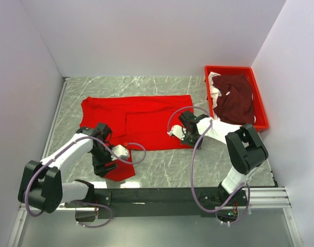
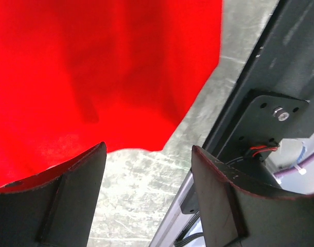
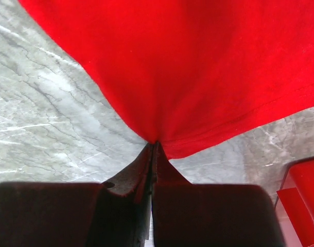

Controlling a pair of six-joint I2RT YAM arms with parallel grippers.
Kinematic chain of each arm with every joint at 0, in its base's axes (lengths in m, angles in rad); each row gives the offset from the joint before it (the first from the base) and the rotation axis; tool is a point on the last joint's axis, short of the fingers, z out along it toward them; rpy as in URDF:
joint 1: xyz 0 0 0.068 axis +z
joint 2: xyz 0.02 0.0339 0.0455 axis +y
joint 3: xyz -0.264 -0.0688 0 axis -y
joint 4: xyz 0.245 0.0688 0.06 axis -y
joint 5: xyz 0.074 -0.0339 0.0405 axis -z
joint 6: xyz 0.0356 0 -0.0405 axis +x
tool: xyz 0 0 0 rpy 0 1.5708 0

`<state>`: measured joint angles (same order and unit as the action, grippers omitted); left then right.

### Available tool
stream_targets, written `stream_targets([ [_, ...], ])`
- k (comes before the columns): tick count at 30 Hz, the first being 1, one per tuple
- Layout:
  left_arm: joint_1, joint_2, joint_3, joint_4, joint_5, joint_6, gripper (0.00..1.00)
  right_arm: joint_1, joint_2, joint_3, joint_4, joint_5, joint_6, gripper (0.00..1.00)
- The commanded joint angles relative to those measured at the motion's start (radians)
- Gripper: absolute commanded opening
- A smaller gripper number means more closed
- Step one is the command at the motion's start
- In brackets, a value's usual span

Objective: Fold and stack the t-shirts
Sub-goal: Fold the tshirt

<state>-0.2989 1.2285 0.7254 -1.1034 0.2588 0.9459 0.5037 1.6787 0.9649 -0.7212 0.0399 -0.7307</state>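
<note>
A bright red t-shirt (image 1: 136, 118) lies spread across the middle of the marble table. Its near right corner (image 3: 162, 141) is pinched between the fingers of my right gripper (image 1: 184, 135), which is shut on the cloth. Over the shirt's near left part (image 1: 120, 171) hangs my left gripper (image 1: 106, 165), open, with only bare table between its fingers (image 2: 74, 190). The red cloth (image 2: 95, 72) ends just ahead of its fingertips. A dark maroon t-shirt (image 1: 234, 98) lies crumpled in the red tray, with white fabric (image 1: 214, 95) at its left side.
The rigid red plastic tray (image 1: 261, 110) stands at the back right, close to the right wall. A black rail (image 1: 162, 195) bearing the arm bases runs along the table's near edge; in the left wrist view the rail (image 2: 255, 92) sits right beside the fingers.
</note>
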Motion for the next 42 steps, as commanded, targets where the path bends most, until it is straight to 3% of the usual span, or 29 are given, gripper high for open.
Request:
stream_targets([
  [1, -0.078, 0.035, 0.014, 0.011, -0.035, -0.061, 0.72, -0.008, 0.033, 0.031, 0.029, 0.0, 0.02, 0.0],
  [13, -0.44, 0.14, 0.035, 0.057, -0.237, -0.418, 0.65, -0.044, 0.091, 0.132, -0.023, -0.026, 0.047, 0.0],
  [19, -0.562, 0.212, 0.045, 0.042, -0.3, -0.545, 0.65, -0.05, 0.102, 0.147, -0.037, -0.029, 0.043, 0.0],
  [26, -0.572, 0.282, 0.062, 0.027, -0.322, -0.608, 0.61, -0.057, 0.116, 0.166, -0.047, -0.037, 0.033, 0.0],
  [31, -0.572, 0.299, 0.066, 0.019, -0.326, -0.621, 0.53, -0.059, 0.121, 0.169, -0.053, -0.037, 0.036, 0.0],
  [38, -0.572, 0.348, 0.081, 0.008, -0.349, -0.667, 0.54, -0.06, 0.133, 0.176, -0.063, -0.037, 0.036, 0.0],
  [40, -0.574, 0.347, 0.08, 0.067, -0.438, -0.693, 0.52, -0.062, 0.141, 0.185, -0.067, -0.058, 0.036, 0.0],
  [42, -0.571, 0.362, 0.078, 0.074, -0.44, -0.681, 0.5, -0.063, 0.147, 0.195, -0.07, -0.06, 0.034, 0.0],
])
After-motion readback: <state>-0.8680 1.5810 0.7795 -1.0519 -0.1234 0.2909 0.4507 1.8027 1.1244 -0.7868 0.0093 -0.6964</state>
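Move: The near edge of the t-shirt's lower left sleeve lies under my open left hand, about 2 cm back, 3 cm to the right and 4 cm below. The table's front edge is some 5 cm behind that hand, and the shirt's main body centres about 20 cm ahead and 15 cm right. My right hand already pinches the shirt's near right corner; the red bin's middle is some 20 cm ahead and 17 cm right of it. I bring my left hand down and back to the right onto the sleeve's near edge, about 2 to 3 cm each way, rolling some 30 degrees so the fingertips swing towards my left, and narrow the open fingers around the cloth without shutting them. Meanwhile my right hand keeps its shut pinch and slides the near right corner about 3 cm forward, low over the table, then holds there. ##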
